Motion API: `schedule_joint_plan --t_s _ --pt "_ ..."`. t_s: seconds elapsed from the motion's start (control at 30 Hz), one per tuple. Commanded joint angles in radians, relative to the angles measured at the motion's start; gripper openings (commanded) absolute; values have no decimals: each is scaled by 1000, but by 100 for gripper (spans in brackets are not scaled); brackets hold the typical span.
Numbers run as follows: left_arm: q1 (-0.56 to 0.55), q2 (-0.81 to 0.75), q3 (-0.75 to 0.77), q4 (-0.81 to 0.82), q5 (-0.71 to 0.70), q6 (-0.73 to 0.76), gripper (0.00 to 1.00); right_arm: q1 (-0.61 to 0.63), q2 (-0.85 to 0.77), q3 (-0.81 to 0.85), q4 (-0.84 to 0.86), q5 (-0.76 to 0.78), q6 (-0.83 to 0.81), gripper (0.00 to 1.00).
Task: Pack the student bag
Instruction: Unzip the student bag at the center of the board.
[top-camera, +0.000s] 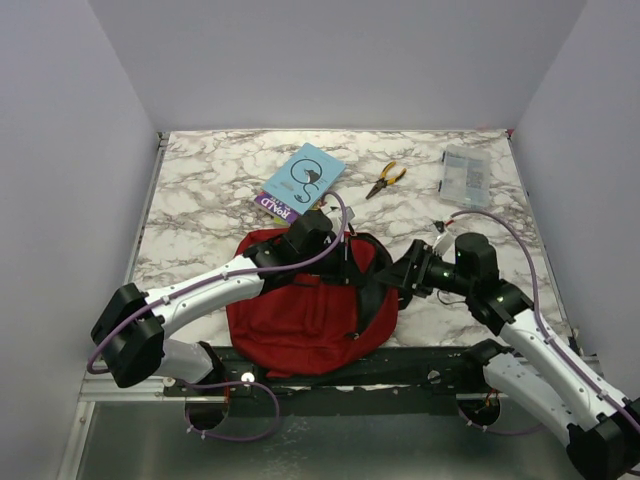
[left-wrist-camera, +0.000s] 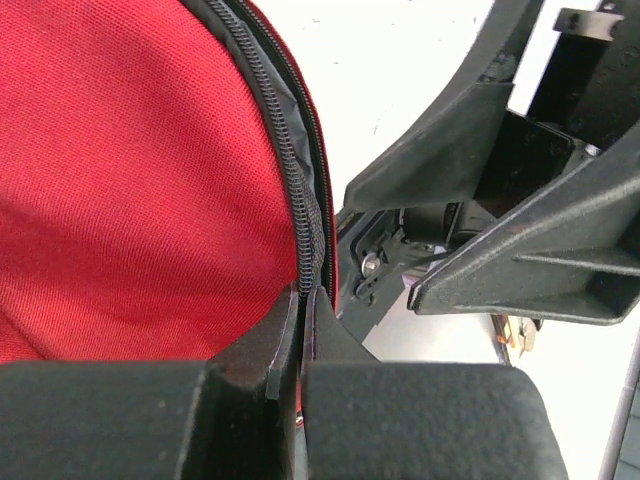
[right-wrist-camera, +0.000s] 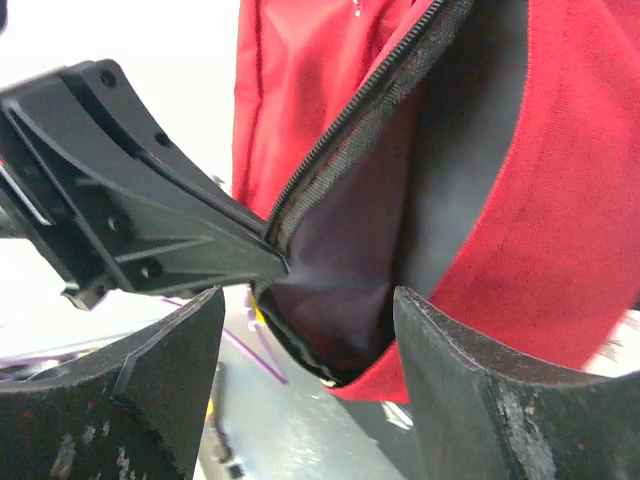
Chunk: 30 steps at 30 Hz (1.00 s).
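Note:
The dark red student bag (top-camera: 300, 315) lies flat at the near middle of the table, its black zipper (left-wrist-camera: 300, 180) parted along the top edge. My left gripper (left-wrist-camera: 300, 297) is shut on that zipper edge and holds the flap up; from above it sits at the bag's far right corner (top-camera: 340, 245). My right gripper (right-wrist-camera: 310, 335) is open just to the right of the bag (top-camera: 398, 275). The lifted red flap and dark lining (right-wrist-camera: 400, 230) hang between its fingers, which do not touch them.
A light blue book (top-camera: 302, 180) lies behind the bag on the marble table (top-camera: 200, 190). Yellow-handled pliers (top-camera: 385, 180) and a clear plastic case (top-camera: 465, 172) lie at the back right. Black bag straps (top-camera: 375, 295) run under the right arm.

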Motion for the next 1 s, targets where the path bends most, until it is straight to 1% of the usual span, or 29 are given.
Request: schedule_joint_plan --t_s 0.0,0.07,0.13,0.2,0.27,0.3,0.33,0.37,0.4,0.47,0.57,0.6,0.63,0.7,0.77,0.87,0.97 --pt "2 -42 -21 55 68 3 0 6 22 -57 206 -20 284 73" --pt "3 -47 -25 60 78 10 0 4 64 -57 242 5 320 72" --pt "1 -53 -26 63 86 15 0 6 115 -37 242 32 335 72" --pt "-5 -50 -22 64 86 18 0 9 166 -32 290 21 359 70" --pt "-13 -40 -15 64 90 22 0 18 210 -23 303 36 377 69" --pt "-18 -37 -12 64 92 24 0 26 231 -21 313 41 385 67" --pt "-23 -35 -12 64 91 27 0 32 250 -23 314 39 390 62" --pt "-27 -38 -12 64 87 32 3 37 271 -24 353 35 395 55" --pt "-31 -43 -16 64 82 40 13 39 285 -28 373 31 398 43" --pt "-36 -64 -40 64 76 64 36 39 305 -37 396 37 400 32" --pt "-49 -142 -127 69 45 111 51 39 326 -38 407 34 415 13" --pt "-56 -181 -168 69 35 129 56 38 337 -41 431 15 418 7" --pt "-63 -210 -213 70 25 151 58 38 344 -40 439 1 416 4" --pt "-73 -272 -291 70 26 174 64 39 352 -39 436 -14 414 1" --pt "-78 -312 -355 70 46 176 68 39 345 -44 430 -9 413 1" --pt "-99 -337 -420 95 58 168 72 38 325 -47 419 4 403 1" --pt "-124 -310 -421 122 43 180 72 39 327 -40 416 -2 394 1"
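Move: The raised zipper edge of the student bag's open mouth is already between the shut left fingers, right at that hand. From the open right hand it lies about 3 cm ahead, 5 cm to the left and slightly lower. The zipper pull, near the bag's front end, is some 10 cm back from the left hand, level sideways and roughly 9 cm below. From the right hand it lies about 8 cm back, 5 cm left and 9 cm below. The bag's zipper edge passes from one hand to the other: the right hand reaches forward and left about 6 cm, sinking slightly with its fingers tipping down, and shuts on the edge. The left hand holds it with barely any drift, then opens wide, lets go and swings back, left and down some 12 cm over the red fabric towards the zipper pull. ##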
